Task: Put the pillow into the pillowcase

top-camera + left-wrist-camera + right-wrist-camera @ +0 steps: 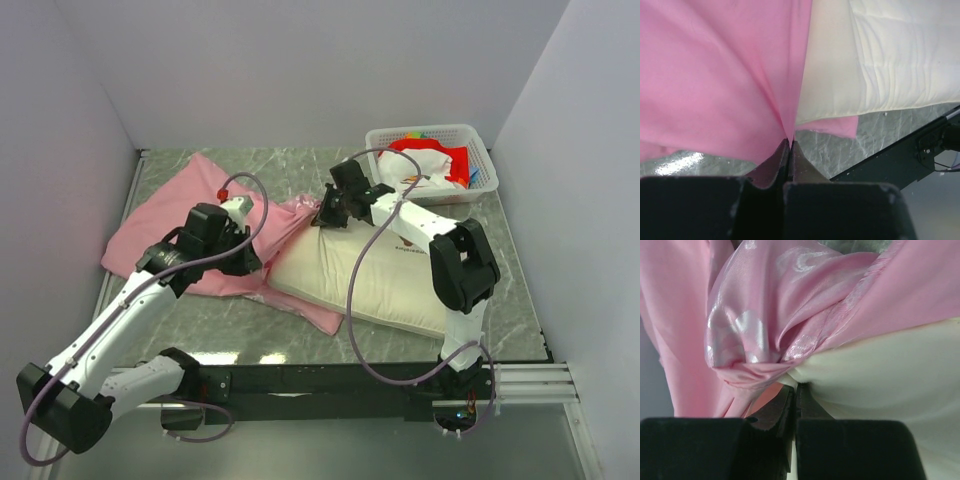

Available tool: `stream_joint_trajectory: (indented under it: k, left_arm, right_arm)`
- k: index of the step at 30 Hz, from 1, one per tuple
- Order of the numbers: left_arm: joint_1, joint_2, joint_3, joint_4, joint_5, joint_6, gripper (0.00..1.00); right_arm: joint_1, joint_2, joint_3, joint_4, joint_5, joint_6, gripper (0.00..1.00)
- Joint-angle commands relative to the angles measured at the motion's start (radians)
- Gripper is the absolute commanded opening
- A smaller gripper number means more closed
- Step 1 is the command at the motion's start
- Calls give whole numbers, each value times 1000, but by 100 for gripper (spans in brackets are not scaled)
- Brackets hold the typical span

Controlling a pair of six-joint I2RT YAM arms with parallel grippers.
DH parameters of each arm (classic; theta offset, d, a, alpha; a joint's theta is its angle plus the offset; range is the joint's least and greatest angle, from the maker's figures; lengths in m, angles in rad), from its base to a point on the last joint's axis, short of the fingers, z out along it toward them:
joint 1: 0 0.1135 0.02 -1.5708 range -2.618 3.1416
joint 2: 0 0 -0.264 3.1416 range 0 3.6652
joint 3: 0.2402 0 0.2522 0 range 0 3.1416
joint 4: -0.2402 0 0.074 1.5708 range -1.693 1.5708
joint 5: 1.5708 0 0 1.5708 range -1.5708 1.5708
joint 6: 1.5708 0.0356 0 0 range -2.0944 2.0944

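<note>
The pink pillowcase (165, 225) lies wrinkled on the left of the table, one strip running under the cream-white pillow (385, 280) at center right. My left gripper (250, 262) is shut on a fold of pillowcase (715, 75) at the pillow's (900, 60) near-left end, its jaws pressed together around the pink cloth. At the pillow's far-left corner my right gripper (325, 215) is shut, and a nub of the pillow (880, 375) is caught at its tips. Bunched pillowcase (765, 315) presses against that corner. The pillow's printed face is partly visible.
A white plastic basket (480, 150) holding red and white cloth stands at the back right. White walls close in the marble-patterned table (220, 320) on three sides. A black rail (330, 380) runs along the near edge by the arm bases.
</note>
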Motion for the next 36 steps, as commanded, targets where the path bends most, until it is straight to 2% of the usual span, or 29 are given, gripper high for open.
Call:
stream_joint_trajectory:
  k: [1, 6, 10, 12, 15, 18, 19, 21, 22, 24, 25, 29, 36]
  left_arm:
    - [-1, -58, -2, -127, 106, 37, 1]
    - [-4, -72, 18, -130, 211, 67, 1]
    - [-4, -77, 16, -81, 163, 27, 7]
    - [-4, -23, 33, -34, 177, 7, 6]
    - [-4, 79, 62, 34, 191, -13, 1]
    - [-4, 156, 68, 106, 209, -28, 1]
    - [-4, 172, 67, 121, 214, -33, 1]
    - [-4, 201, 59, 154, 211, -41, 1]
    - [-4, 206, 54, 164, 200, -51, 1]
    - [-4, 221, 47, 183, 188, -61, 1]
    - [-4, 226, 45, 187, 167, -70, 1]
    - [-4, 244, 57, 203, 124, -94, 2]
    - [2, 278, 67, 217, 53, -136, 2]
  right_arm:
    - [-72, -5, 11, 142, 114, 54, 0]
    - [-85, 3, -23, 193, 70, 91, 0]
    - [-97, -11, -61, 227, 63, 111, 0]
    - [-88, -23, -101, 285, 48, 111, 0]
    - [-53, -41, -115, 261, 71, 79, 0]
    - [-28, -95, -181, 294, 99, 35, 15]
    - [-20, -124, -193, 300, 99, 29, 25]
    - [-7, -150, -218, 302, 96, 1, 36]
    - [-3, -175, -221, 300, 91, -11, 46]
    - [10, -196, -226, 272, 91, -50, 53]
    - [16, -221, -230, 259, 92, -63, 60]
    - [59, -278, -282, 199, 166, -116, 71]
    - [159, -461, -426, 141, 344, -192, 83]
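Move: The right fingers are pinching the pillow's far-left corner in the pillowcase mouth, just below the hand point; the pillow's middle is about 11 cm back and 10 cm right. The left hand has the pillowcase's mouth edge at its shut tips, with the pillow's near-left corner some 3 cm ahead, 4 cm right and 12 cm lower. The case's near flap is about 3 cm back, 15 cm right and 16 cm below that hand. The right hand first keeps its pinch and eases the corner about 1 cm forward and down, then opens wide, lets go and draws back some 6 cm over the pillow while rising, fingers tipping up about 15 degrees. The left hand, after backing slightly, carries the case edge forward, right and down, roughly 5 cm each way, towards the pillow's near-left corner, fingers all but shut. ##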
